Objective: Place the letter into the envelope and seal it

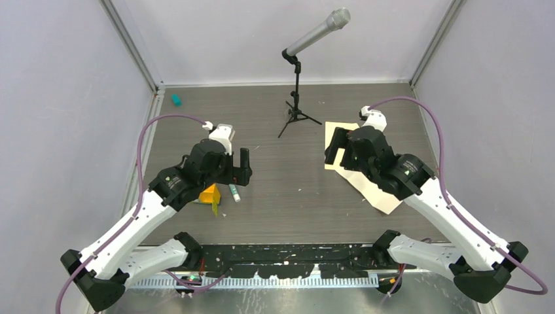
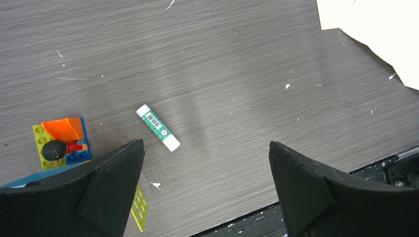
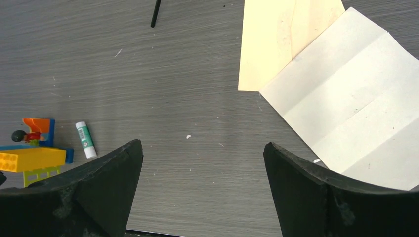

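Observation:
The tan envelope [image 3: 269, 44] lies flat at the right rear of the table, seams up. The paler letter [image 3: 346, 94], creased into bands, lies unfolded over the envelope's near corner. In the top view the right arm hides most of both, leaving the envelope's [image 1: 335, 126] far edge and the letter's [image 1: 385, 197] near corner showing. My right gripper [image 3: 203, 143] hovers open over bare table just left of the papers, holding nothing. Open and holding nothing too, my left gripper [image 2: 206, 143] hangs over the left-centre table, far from the papers.
A green-and-white glue stick [image 2: 158, 128] lies by the left gripper, next to a cluster of toy bricks [image 2: 62, 140]. A microphone on a tripod stand [image 1: 298, 85] occupies the rear centre. A small teal object [image 1: 175, 99] sits at the back left. Walls enclose the table.

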Action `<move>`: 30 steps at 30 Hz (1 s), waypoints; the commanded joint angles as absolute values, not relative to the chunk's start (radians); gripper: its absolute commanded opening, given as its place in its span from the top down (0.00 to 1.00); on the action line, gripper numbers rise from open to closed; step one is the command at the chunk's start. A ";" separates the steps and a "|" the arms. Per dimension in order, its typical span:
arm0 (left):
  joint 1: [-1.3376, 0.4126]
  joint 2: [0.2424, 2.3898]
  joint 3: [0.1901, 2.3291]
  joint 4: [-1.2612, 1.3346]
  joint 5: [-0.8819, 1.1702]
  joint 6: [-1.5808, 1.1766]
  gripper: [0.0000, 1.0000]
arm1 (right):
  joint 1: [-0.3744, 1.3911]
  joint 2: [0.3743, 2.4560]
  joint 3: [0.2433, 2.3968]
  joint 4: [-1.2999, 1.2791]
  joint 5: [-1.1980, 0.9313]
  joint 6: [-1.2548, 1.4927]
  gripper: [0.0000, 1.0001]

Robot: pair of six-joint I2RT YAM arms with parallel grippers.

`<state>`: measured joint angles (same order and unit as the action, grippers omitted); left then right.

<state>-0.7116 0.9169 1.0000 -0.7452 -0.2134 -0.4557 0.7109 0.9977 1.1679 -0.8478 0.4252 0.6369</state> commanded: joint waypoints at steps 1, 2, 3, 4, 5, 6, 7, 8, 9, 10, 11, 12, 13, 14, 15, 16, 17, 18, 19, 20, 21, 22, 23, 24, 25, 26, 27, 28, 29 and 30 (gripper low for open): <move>-0.715 0.927 1.058 -0.734 -0.245 -0.434 0.00 | 0.693 1.003 1.195 -0.856 0.451 0.677 0.04; -0.715 0.929 1.062 -0.745 -0.245 -0.423 0.00 | 0.684 1.011 1.202 -0.865 0.452 0.678 0.04; -0.715 0.930 1.064 -0.751 -0.241 -0.416 0.00 | 0.675 1.018 1.205 -0.866 0.454 0.679 0.04; -0.715 0.928 1.062 -0.754 -0.235 -0.412 0.00 | 0.667 1.023 1.205 -0.867 0.455 0.681 0.04; -0.715 0.923 1.059 -0.754 -0.235 -0.410 0.00 | 0.653 1.030 1.204 -0.867 0.454 0.686 0.04; -0.715 0.917 1.055 -0.753 -0.237 -0.410 0.00 | 0.641 1.038 1.203 -0.867 0.447 0.691 0.04; -0.715 0.909 1.047 -0.748 -0.237 -0.411 0.00 | 0.626 1.045 1.202 -0.869 0.442 0.697 0.04; -0.715 0.904 1.041 -0.742 -0.226 -0.410 0.00 | 0.609 1.052 1.197 -0.871 0.436 0.704 0.04; -0.716 0.897 1.035 -0.735 -0.214 -0.406 0.00 | 0.593 1.057 1.189 -0.870 0.434 0.709 0.04; -0.715 0.890 1.028 -0.727 -0.205 -0.403 0.00 | 0.565 1.061 1.181 -0.871 0.434 0.715 0.04; -0.715 0.887 1.024 -0.720 -0.200 -0.400 0.00 | 0.539 1.066 1.172 -0.871 0.431 0.721 0.04; -0.715 0.885 1.020 -0.716 -0.194 -0.397 0.00 | 0.513 1.071 1.164 -0.874 0.433 0.727 0.04; -0.714 0.886 1.019 -0.712 -0.188 -0.396 0.00 | 0.482 1.074 1.153 -0.874 0.443 0.732 0.04; -0.714 0.890 1.020 -0.709 -0.181 -0.396 0.00 | 0.447 1.078 1.140 -0.875 0.453 0.737 0.03; -0.713 0.895 1.022 -0.709 -0.172 -0.396 0.00 | 0.409 1.085 1.127 -0.874 0.450 0.740 0.04; -0.713 0.904 1.026 -0.710 -0.164 -0.396 0.00 | 0.366 1.096 1.110 -0.871 0.442 0.745 0.03; -0.713 0.909 1.029 -0.714 -0.154 -0.396 0.00 | 0.332 1.108 1.097 -0.861 0.435 0.748 0.03; -0.713 0.913 1.030 -0.717 -0.145 -0.396 0.00 | 0.298 1.129 1.085 -0.841 0.430 0.751 0.03; -0.713 0.917 1.030 -0.716 -0.137 -0.395 0.00 | 0.270 1.145 1.071 -0.821 0.425 0.755 0.03; -0.713 0.918 1.027 -0.713 -0.131 -0.393 0.00 | 0.243 1.162 1.054 -0.797 0.418 0.760 0.03; -0.713 0.920 1.023 -0.709 -0.125 -0.390 0.00 | 0.204 1.180 1.036 -0.766 0.392 0.768 0.03; -0.713 0.923 1.017 -0.702 -0.121 -0.388 0.00 | 0.182 1.198 1.018 -0.734 0.374 0.776 0.03; -0.713 0.925 1.013 -0.699 -0.115 -0.388 0.00 | 0.160 1.217 1.000 -0.705 0.363 0.787 0.03; -0.713 0.929 1.017 -0.700 -0.109 -0.388 0.00 | 0.140 1.239 0.981 -0.678 0.360 0.797 0.03; -0.713 0.933 1.021 -0.704 -0.101 -0.388 0.00 | 0.119 1.259 0.965 -0.652 0.355 0.805 0.03; -0.713 0.935 1.025 -0.707 -0.094 -0.389 0.00 | 0.095 1.281 0.948 -0.625 0.335 0.814 0.03; -0.712 0.937 1.026 -0.705 -0.088 -0.390 0.00 | 0.072 1.301 0.931 -0.596 0.312 0.820 0.03; -0.712 0.937 1.025 -0.701 -0.081 -0.390 0.00 | 0.056 1.321 0.912 -0.562 0.295 0.827 0.03; -0.713 0.937 1.026 -0.697 -0.078 -0.388 0.00 | 0.044 1.342 0.896 -0.534 0.282 0.830 0.03; -0.712 0.938 1.024 -0.691 -0.072 -0.386 0.00 | 0.039 1.362 0.886 -0.513 0.281 0.828 0.03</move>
<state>-0.7116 0.9375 1.0195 -0.7448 -0.1127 -0.4068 0.0818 1.3186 0.9207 -0.6655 0.3271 0.7826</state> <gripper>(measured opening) 0.996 0.966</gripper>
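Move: The letter I'm going for lies flat on the table, from my right hand about 15 cm to the right, 6 cm farther out and some 25 cm below. Its upper left corner overlaps the envelope, which is roughly 22 cm ahead of that hand and 7 cm to its right. The glue stick lies about 31 cm to that hand's left, nearly level with it. From my idle left hand the letter is some 47 cm right and 8 cm ahead. I swing my right hand about 15 cm to the right and a little forward, setting off slowly, then drop it steeply, some 16 cm in all, towards the middle of the letter. On the way I turn the wrist roughly 40 degrees clockwise and tip the fingers further down, keeping them wide open and still clear of the paper. ##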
